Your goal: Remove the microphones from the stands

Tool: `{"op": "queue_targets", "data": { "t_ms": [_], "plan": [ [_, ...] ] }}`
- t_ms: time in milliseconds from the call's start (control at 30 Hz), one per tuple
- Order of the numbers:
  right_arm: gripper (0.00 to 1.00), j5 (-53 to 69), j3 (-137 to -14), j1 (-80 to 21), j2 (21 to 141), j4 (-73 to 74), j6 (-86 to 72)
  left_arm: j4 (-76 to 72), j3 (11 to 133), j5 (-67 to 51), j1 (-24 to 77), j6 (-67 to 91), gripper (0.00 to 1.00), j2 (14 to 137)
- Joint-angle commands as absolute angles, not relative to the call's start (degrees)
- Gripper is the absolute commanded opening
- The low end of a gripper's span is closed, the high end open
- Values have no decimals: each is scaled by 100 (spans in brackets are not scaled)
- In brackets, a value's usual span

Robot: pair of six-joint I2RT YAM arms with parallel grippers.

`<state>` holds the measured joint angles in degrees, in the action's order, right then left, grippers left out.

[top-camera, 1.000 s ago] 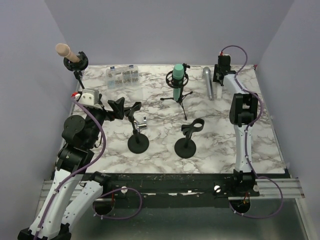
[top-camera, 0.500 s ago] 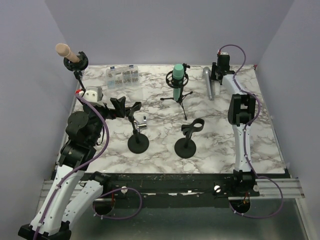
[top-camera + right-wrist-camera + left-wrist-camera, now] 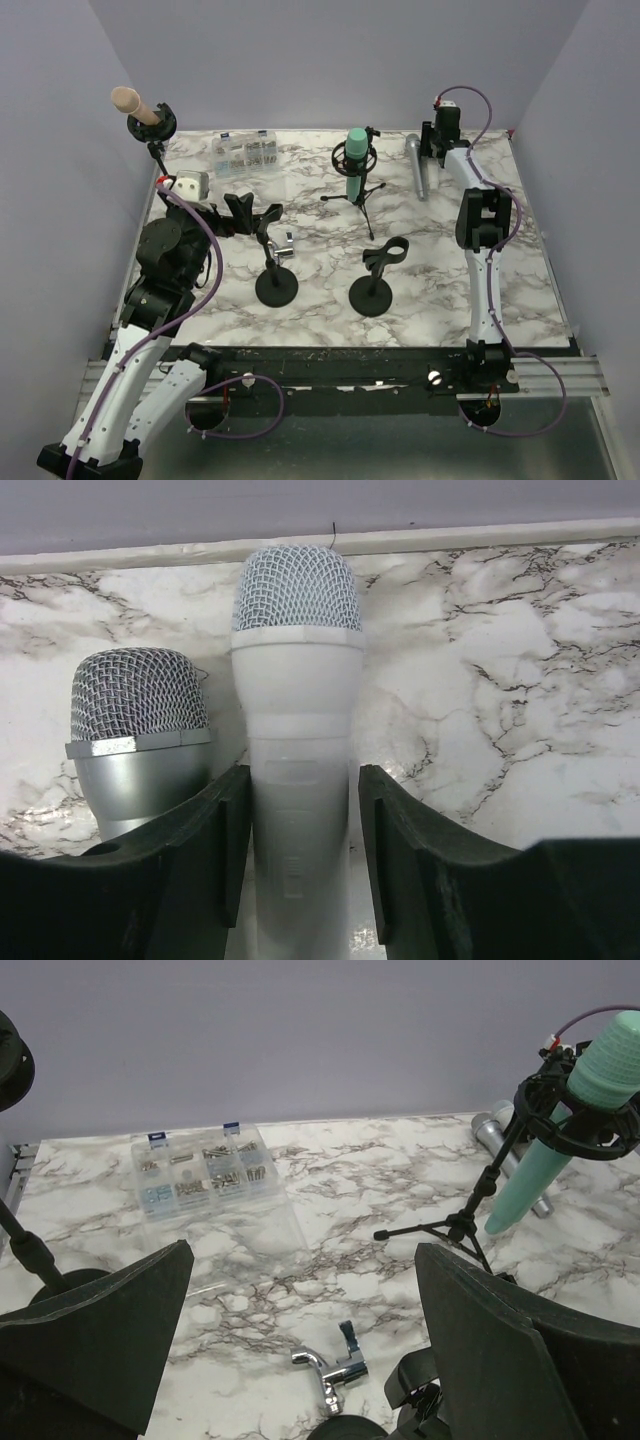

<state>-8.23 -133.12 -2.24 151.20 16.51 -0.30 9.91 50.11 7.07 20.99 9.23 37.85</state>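
A green microphone [image 3: 355, 165] sits in a shock mount on a small tripod stand [image 3: 362, 195] at the back middle; it also shows in the left wrist view [image 3: 560, 1140]. A tan microphone [image 3: 132, 101] rests in a stand at the far left corner. My right gripper [image 3: 433, 150] is at the back right; in the right wrist view it [image 3: 300, 780] is slightly open around a white microphone [image 3: 298, 680] that lies on the table beside a silver microphone [image 3: 140, 730]. My left gripper [image 3: 252, 212] is open and empty above a round-base stand [image 3: 277, 285].
A second round-base stand [image 3: 372, 294] with an empty clip stands in the middle. A clear parts box [image 3: 246, 152] lies at the back left. A chrome tap lies beside the left stand. Walls close in the table on three sides.
My left arm has shifted slightly back and right, gripper still open. My right gripper has drawn a little toward the back wall.
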Motion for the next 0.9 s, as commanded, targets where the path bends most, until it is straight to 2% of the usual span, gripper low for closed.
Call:
{"op": "queue_targets", "data": {
  "t_ms": [0,233,433,667,867],
  "plan": [
    [55,-795,-13366,-202,14939,1626,28,851,4939,704,2074,914,97,3812],
    [62,-866,-13460,-197,14757,1894,-291,853,4931,699,2074,920,96,3877],
    [81,-1553,-13054,-202,14191,2092,-563,841,4922,636,2074,923,97,3893],
    [86,-1622,-11824,-206,12955,2284,-1138,780,4898,434,2074,980,97,3771],
    [87,-1196,-10023,-288,11410,2114,-1870,775,4905,298,2074,976,97,3766]
  ]
}}
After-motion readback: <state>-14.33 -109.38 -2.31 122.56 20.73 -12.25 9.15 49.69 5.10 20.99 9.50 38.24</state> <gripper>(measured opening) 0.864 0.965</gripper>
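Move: The white microphone lies on the table between the right hand's already loosening fingers, its middle some 2 cm back and 1 cm below the hand point. The silver microphone is close beside it, about 4 cm left and 3 cm back of the hand. The green microphone in its stand is roughly 23 cm left, 14 cm back and 15 cm higher. From the left hand, the white microphone is about 39 cm ahead, 50 cm right and 31 cm below. Staying low at first, the right hand spreads its fingers wide around the white microphone, the left finger opening against the silver one beside it. Then, ever faster, it lifts about 12 cm and draws back some 9 cm, coming free of both and turning roughly 10 degrees clockwise, fingers still wide. ##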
